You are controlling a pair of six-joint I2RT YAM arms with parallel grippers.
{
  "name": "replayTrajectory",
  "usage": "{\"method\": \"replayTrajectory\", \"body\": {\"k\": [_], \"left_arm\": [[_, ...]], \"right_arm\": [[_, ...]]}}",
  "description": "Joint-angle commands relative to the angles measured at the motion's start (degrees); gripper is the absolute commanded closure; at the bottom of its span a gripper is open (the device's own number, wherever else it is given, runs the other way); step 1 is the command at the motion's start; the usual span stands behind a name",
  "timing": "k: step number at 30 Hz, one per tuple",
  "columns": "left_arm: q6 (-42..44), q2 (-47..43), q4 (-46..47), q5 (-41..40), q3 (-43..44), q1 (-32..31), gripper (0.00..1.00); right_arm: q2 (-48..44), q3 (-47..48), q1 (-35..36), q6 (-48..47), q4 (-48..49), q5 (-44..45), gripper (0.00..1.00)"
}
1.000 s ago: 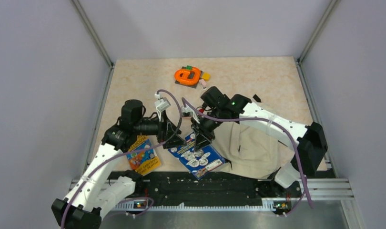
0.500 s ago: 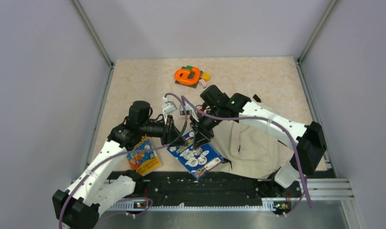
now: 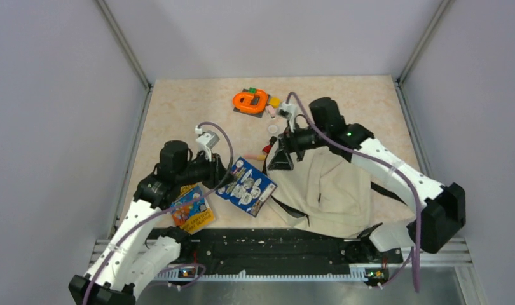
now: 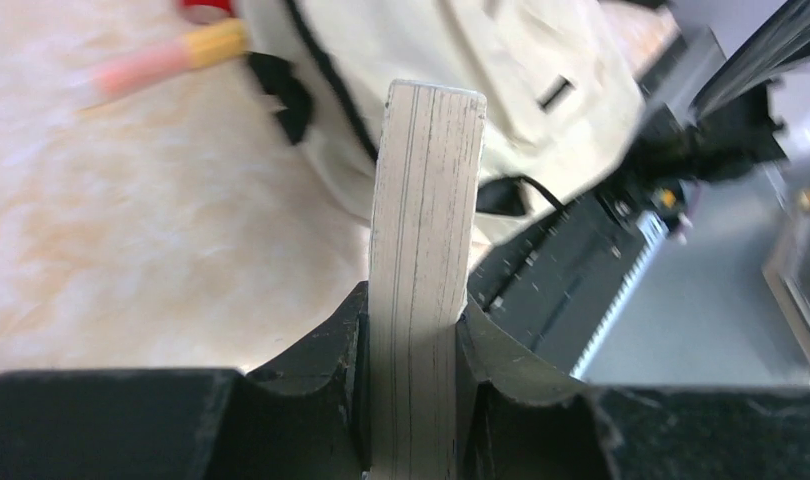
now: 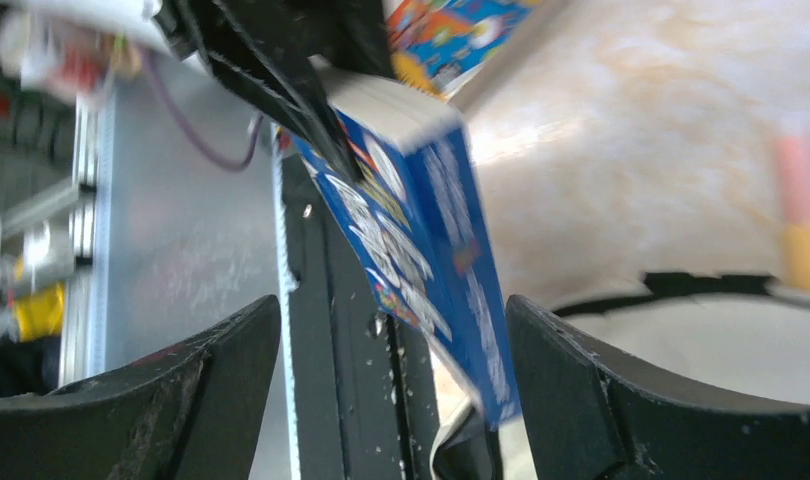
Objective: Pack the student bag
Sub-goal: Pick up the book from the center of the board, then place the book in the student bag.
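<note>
The student bag, cream fabric with black straps, lies flat at the right front of the table; it also shows in the left wrist view and the right wrist view. My left gripper is shut on a blue picture book, held tilted just left of the bag. The book's page edge stands clamped between the fingers of that gripper. My right gripper hangs open over the bag's upper left corner. Its jaws are wide apart, and the blue book shows between them, just let go.
A second, yellow-orange book lies flat under the left arm. An orange tape holder with small coloured pieces sits at the back. A pink and yellow marker lies beside the bag's top. The black rail runs along the near edge.
The left gripper shut on the blue book and moved it a little left. The right gripper let the book go, opened wide and drew back towards the rear right.
</note>
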Motion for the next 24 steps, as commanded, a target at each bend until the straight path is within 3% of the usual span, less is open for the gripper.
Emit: {"method": "replayTrajectory", "body": {"k": [1, 7, 13, 24], "left_arm": [[-5.08, -1.70, 3.97, -9.70, 3.53, 8.35, 1.00], [-13.72, -1.26, 11.00, -10.21, 2.37, 25.63, 1.00], [-15.56, -0.83, 12.55, -13.97, 0.81, 33.49, 1.00], [-14.28, -2.23, 10.68, -15.33, -0.17, 34.41, 1.00]], "right_arm": [[-6.49, -4.22, -4.55, 13.25, 10.91, 11.67, 0.16], [-5.54, -9.17, -0.92, 20.12, 14.97, 32.06, 0.21], [-0.79, -8.22, 9.70, 19.87, 13.63, 54.77, 0.20], [15.43, 0.33, 16.27, 18.40, 8.87, 71.01, 0.19]]}}
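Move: My left hand already has the blue book by its edge. Clear table for it lies some 20 cm ahead, 16 cm to my left and 20 cm below, with the treehouse book about 19 cm left and 2 cm back of this hand. From my empty right hand the bag's far-left corner is about 12 cm ahead, 5 cm left and 20 cm down; the red flashlight is roughly 20 cm ahead and 4 cm left. I swing the blue book away from the bag with my left hand, about 17 cm left and 10 cm forward at nearly level height, turning the wrist some 50 degrees counter-clockwise and keeping my pinch. My open right hand goes forward, veering briefly right and back, then sinks about 12 cm towards the bag's far-left corner, turning clockwise and tipping its fingers further down. ##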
